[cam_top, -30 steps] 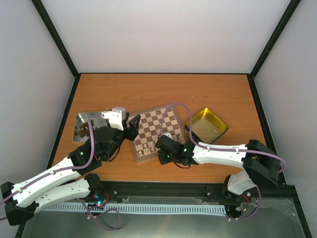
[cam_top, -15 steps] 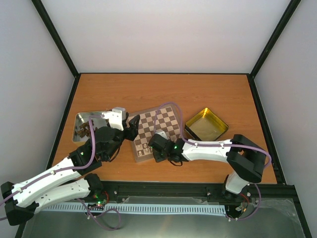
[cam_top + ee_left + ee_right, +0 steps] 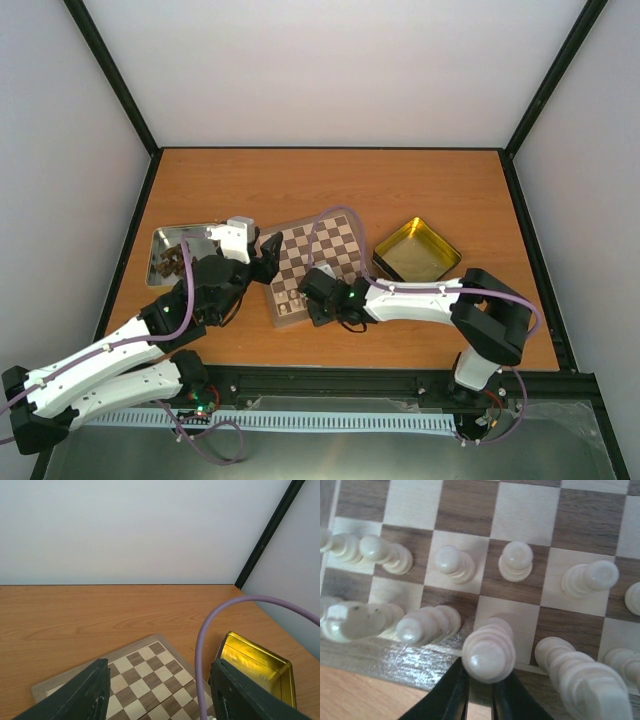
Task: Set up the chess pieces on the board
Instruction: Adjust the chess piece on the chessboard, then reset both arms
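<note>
The board (image 3: 325,250) lies at the table's middle, turned a little. Several cream-white chess pieces (image 3: 290,299) stand on its near rows; the right wrist view shows them close up (image 3: 516,560). My right gripper (image 3: 312,296) is low over the board's near edge. In the right wrist view it (image 3: 481,692) is shut on a cream piece (image 3: 488,651) over a cream square in the nearest row. My left gripper (image 3: 268,254) hovers at the board's left edge, open and empty (image 3: 160,700), with the board (image 3: 145,672) below it.
A silver tray (image 3: 165,240) holding dark brown chessmen (image 3: 170,263) sits left of the board. A square gold tin (image 3: 417,250) stands right of it and shows in the left wrist view (image 3: 260,662). A purple cable (image 3: 210,645) arcs over the board.
My right gripper has slid left along the board's near edge with the cream piece. The left arm has not moved.
</note>
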You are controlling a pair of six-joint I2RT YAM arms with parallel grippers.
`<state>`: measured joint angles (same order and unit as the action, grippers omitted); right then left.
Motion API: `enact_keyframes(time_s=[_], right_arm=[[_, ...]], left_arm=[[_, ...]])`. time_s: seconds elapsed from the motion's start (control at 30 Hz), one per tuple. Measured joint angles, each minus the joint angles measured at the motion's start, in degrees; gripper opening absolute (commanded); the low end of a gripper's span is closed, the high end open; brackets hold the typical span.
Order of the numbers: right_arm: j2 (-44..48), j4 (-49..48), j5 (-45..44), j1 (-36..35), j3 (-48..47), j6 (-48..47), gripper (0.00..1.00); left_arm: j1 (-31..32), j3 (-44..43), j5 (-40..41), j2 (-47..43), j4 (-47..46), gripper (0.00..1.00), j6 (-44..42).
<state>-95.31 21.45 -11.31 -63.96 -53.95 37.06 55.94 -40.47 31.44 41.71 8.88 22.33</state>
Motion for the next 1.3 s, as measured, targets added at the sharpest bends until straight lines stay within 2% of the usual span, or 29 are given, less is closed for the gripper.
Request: enact_keyframes(time_s=[0.13, 0.27, 0.37, 0.43, 0.53, 0.73, 0.87, 1.03, 1.3], right_arm=[[3.39, -0.74, 3.04, 0.07, 1.86, -2.12, 0.34], [14.29, 0.31, 5.44, 0.09, 5.88, -4.50, 0.44], [23.39, 3.56, 2.99, 0.24, 6.14, -5.18, 0.54], [28.55, 7.28, -0.63, 0.85, 5.38, -5.07, 0.58], [33.97, 13.90, -7.21, 2.62, 2.99, -4.44, 0.69], [45.07, 26.99, -23.10, 4.57, -4.55, -5.20, 0.88], [50.75, 31.80, -30.97, 4.57, -8.94, -6.27, 0.98], [55.89, 35.67, -38.49, 4.59, -11.04, -7.32, 1.00], [61.57, 37.88, -44.19, 4.59, -11.23, -8.83, 1.00]], left_arm=[[0.00, -0.02, -0.02, -0.22, 1.16, 0.60, 0.00], [0.00, -0.35, -0.11, -1.49, 4.26, 0.64, -0.02], [0.00, -1.22, -0.42, -3.37, 7.30, 0.71, -0.26], [0.00, -2.29, -1.07, -5.07, 9.20, 0.78, -0.72], [0.00, -4.61, -1.92, -7.78, 11.74, 0.99, -1.64], [0.02, -10.97, -0.90, -12.17, 17.57, 1.00, -2.75], [0.02, -14.08, 2.25, -14.51, 21.31, 1.00, -3.56], [0.02, -16.98, 6.51, -16.92, 25.18, 1.00, -4.90], [0.02, -20.24, 11.52, -21.62, 27.15, 1.00, -9.07]])
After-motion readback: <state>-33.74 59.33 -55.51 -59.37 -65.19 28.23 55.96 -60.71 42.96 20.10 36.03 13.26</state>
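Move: The white queen in the near row stands right at the right hand's fingertips, its middle about 1 cm ahead and level with them. From that hand the king is some 2 cm to the right and 2 cm ahead, the bishop 2 cm to the left and level with it, and a pawn 3 cm ahead and 1 cm left. From the left hand the queen lies about 8 cm to the right, 3 cm back and 26 cm below. The queen is left on its square as the right hand's fingers come free, easing back a couple of centimetres while they begin to spread. The right hand then climbs about 30 cm and sweeps as far right, past the yellow tray, its wrist swinging up from pointing down and its fingers going wide open. The left hand also draws off left, up and somewhat back, opening fully. ##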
